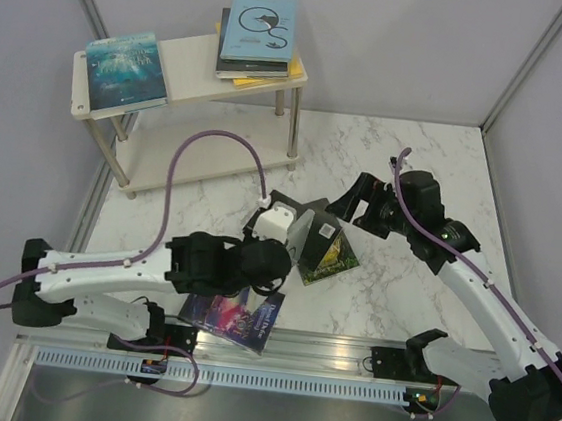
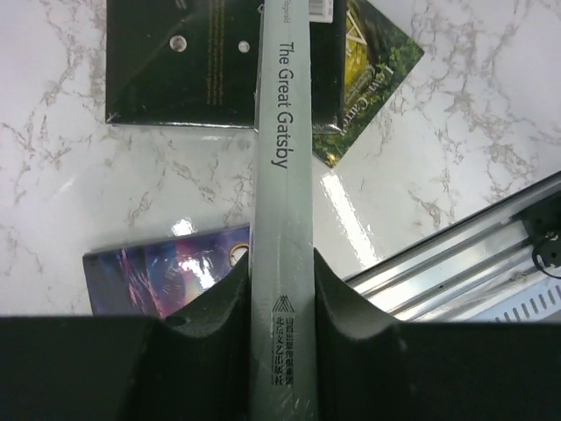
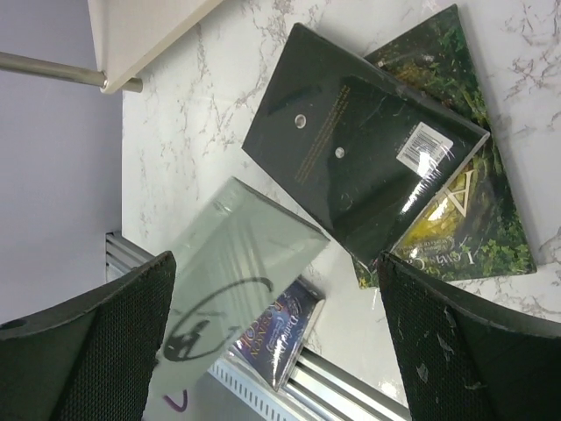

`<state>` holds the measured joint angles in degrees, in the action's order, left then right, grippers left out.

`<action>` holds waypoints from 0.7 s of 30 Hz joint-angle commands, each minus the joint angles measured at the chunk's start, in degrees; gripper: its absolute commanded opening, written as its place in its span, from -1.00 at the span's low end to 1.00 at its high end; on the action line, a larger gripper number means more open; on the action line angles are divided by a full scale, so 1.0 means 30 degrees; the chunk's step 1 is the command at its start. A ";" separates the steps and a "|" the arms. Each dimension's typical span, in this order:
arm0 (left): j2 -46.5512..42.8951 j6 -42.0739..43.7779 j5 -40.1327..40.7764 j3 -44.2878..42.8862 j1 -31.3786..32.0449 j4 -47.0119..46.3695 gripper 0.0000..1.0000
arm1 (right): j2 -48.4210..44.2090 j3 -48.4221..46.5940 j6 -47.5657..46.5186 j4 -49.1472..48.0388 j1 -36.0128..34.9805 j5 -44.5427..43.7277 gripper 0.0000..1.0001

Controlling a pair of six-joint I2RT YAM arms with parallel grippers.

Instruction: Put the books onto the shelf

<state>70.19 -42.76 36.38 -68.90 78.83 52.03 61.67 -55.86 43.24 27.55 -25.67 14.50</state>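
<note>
My left gripper point(image 2: 280, 263) is shut on a pale grey-green book point(image 2: 282, 132), spine up, titled The Great Gatsby; the top view shows it held on edge point(image 1: 280, 219) above the table's middle. A black book point(image 1: 308, 236) lies partly over a green-gold book point(image 1: 331, 261). A purple galaxy book point(image 1: 235, 316) sits at the near edge under the left arm. My right gripper point(image 1: 346, 209) hangs open just right of the held book, nothing between its fingers point(image 3: 465, 351). The shelf point(image 1: 192, 55) at the far left carries a teal book point(image 1: 125, 71) and a stack topped by a light blue book point(image 1: 260, 27).
The shelf's lower board point(image 1: 206, 157) and thin metal legs point(image 1: 293, 121) stand close behind the arms. A metal rail point(image 1: 327, 351) runs along the near table edge. Grey walls close off the left, back and right sides.
</note>
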 commanded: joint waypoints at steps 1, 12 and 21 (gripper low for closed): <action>-0.3178 0.3444 -0.1551 0.0817 -0.2012 -0.4306 -0.95 | -0.0954 0.0541 -0.0411 -0.0452 0.0148 0.0556 0.96; -0.6140 0.4879 -0.7529 -0.1200 -0.7319 -0.6386 -0.95 | -0.2333 0.2475 0.0614 -0.2678 0.0178 0.1933 0.96; -0.6704 0.6108 -0.5240 -0.3191 -0.8754 -0.8232 -0.95 | -0.2714 0.3501 0.1142 -0.3733 0.0178 0.2577 0.96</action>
<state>49.71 -28.38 18.90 -72.44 54.06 39.62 54.81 -45.74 45.78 20.03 -25.32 20.60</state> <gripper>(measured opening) 0.300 0.982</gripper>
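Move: The left hand already holds The Great Gatsby on edge. The middle of the shelf's top board, bare between the books, lies some 36 cm ahead, 16 cm to its left and about 8 cm higher. The book stack is some 42 cm ahead and 4 cm left, the teal book about 30 cm ahead and 29 cm left. On the table, 20 cm down, the black book lies 16 cm ahead, 4 cm right. From the right hand, the board's middle is 24 cm ahead, 30 cm left, 7 cm up. Upward above all, by about 15 cm, and some 7 cm to the left and 6 cm forward, the left hand carries The Great Gatsby off towards the shelf, its finger pads keeping their pinch on the book. The wrist rolls nearly 30 degrees, left side dipping, and late on the fingers tip up a little. The right hand, open and empty, eases back about 2.5 cm. ##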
